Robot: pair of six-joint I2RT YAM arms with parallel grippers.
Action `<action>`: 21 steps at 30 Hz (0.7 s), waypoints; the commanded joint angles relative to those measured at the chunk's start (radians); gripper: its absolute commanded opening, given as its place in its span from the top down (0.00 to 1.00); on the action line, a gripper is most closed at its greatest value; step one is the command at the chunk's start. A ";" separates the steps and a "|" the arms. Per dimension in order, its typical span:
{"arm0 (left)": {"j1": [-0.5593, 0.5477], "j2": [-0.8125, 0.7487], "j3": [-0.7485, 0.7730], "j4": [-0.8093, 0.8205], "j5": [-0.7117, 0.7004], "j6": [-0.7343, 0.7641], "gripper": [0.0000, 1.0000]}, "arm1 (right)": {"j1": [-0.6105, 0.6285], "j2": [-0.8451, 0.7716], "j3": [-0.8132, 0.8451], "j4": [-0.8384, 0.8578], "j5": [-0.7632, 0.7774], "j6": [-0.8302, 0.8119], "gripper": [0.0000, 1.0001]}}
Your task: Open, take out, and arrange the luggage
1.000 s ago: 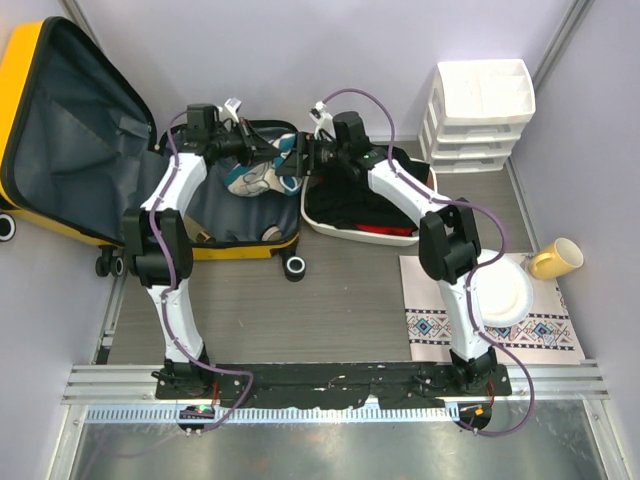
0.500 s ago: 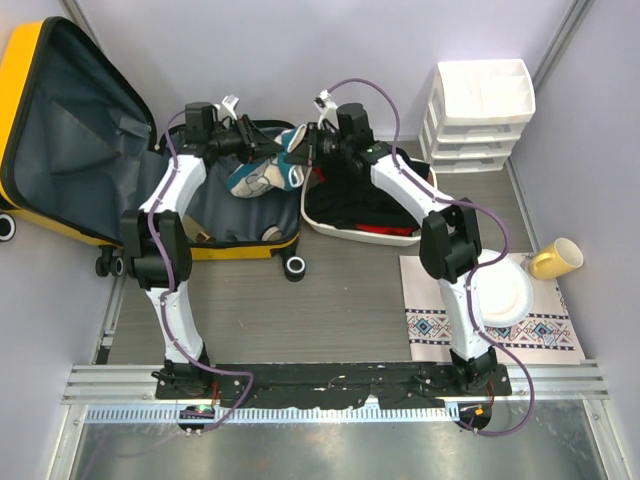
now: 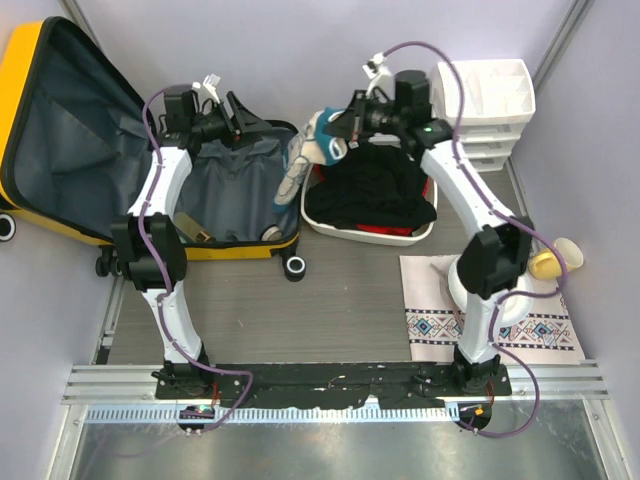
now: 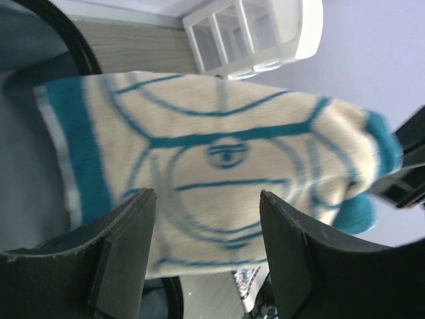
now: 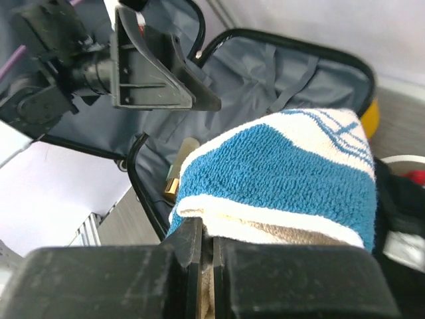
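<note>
The yellow luggage (image 3: 22,85) lies open at the left, its dark grey lining (image 5: 279,73) showing. A cream towel with blue bands (image 3: 322,132) hangs between the luggage and the white basin (image 3: 420,232). My right gripper (image 3: 347,128) is shut on the towel's edge, and in the right wrist view the jaws (image 5: 206,232) pinch the cloth (image 5: 285,179). Over the luggage's right half my left gripper (image 3: 250,122) stands open. In the left wrist view the towel (image 4: 219,146) fills the frame beyond the spread fingertips (image 4: 204,199), which do not touch it.
Black and red clothes fill the basin. A white drawer organizer (image 3: 485,105) stands at the back right. A patterned mat (image 3: 440,325) with a white plate (image 3: 505,290) and a yellow cup (image 3: 555,260) lies to the right. Small items, one gold (image 5: 174,187), lie in the luggage's lower half.
The left gripper opened, let go of the towel and drew back left. The right gripper shut on the towel and carried it right, out of the luggage towards the basin.
</note>
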 commanded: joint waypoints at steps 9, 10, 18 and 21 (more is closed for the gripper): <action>-0.031 -0.026 0.025 -0.199 0.002 0.275 0.33 | -0.350 -0.195 -0.432 -0.241 0.115 -0.397 0.99; -0.034 -0.023 0.028 -0.212 0.000 0.289 0.33 | -0.350 -0.184 -0.449 -0.240 0.127 -0.406 0.99; -0.087 -0.008 0.075 -0.392 -0.021 0.516 0.33 | -0.350 -0.163 -0.493 -0.243 0.285 -0.467 0.88; -0.161 0.000 0.150 -0.568 -0.110 0.739 0.33 | -0.350 -0.163 -0.401 -0.309 0.264 -0.463 0.45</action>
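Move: The bin that the towel is bound for has its middle roughly 9 cm to the right of the right hand, 4 cm back and 27 cm below. At that low level the open suitcase half lies about 31 cm to this hand's left and 3 cm back. The drawer unit stands some 38 cm to its right and 13 cm ahead, its middle 15 cm lower. From the left hand the bin is about 31 cm to the right, 8 cm back and 23 cm below. Swinging the towel it still grips by a corner, the right hand sweeps fast to the right over the bin, about 23 cm with a small initial rise, then drops some 20 cm to the bin's right side. It tips down and swivels clockwise, then opens its fingers partway. Empty and still open, the left hand eases about 5 cm down and a little back. ##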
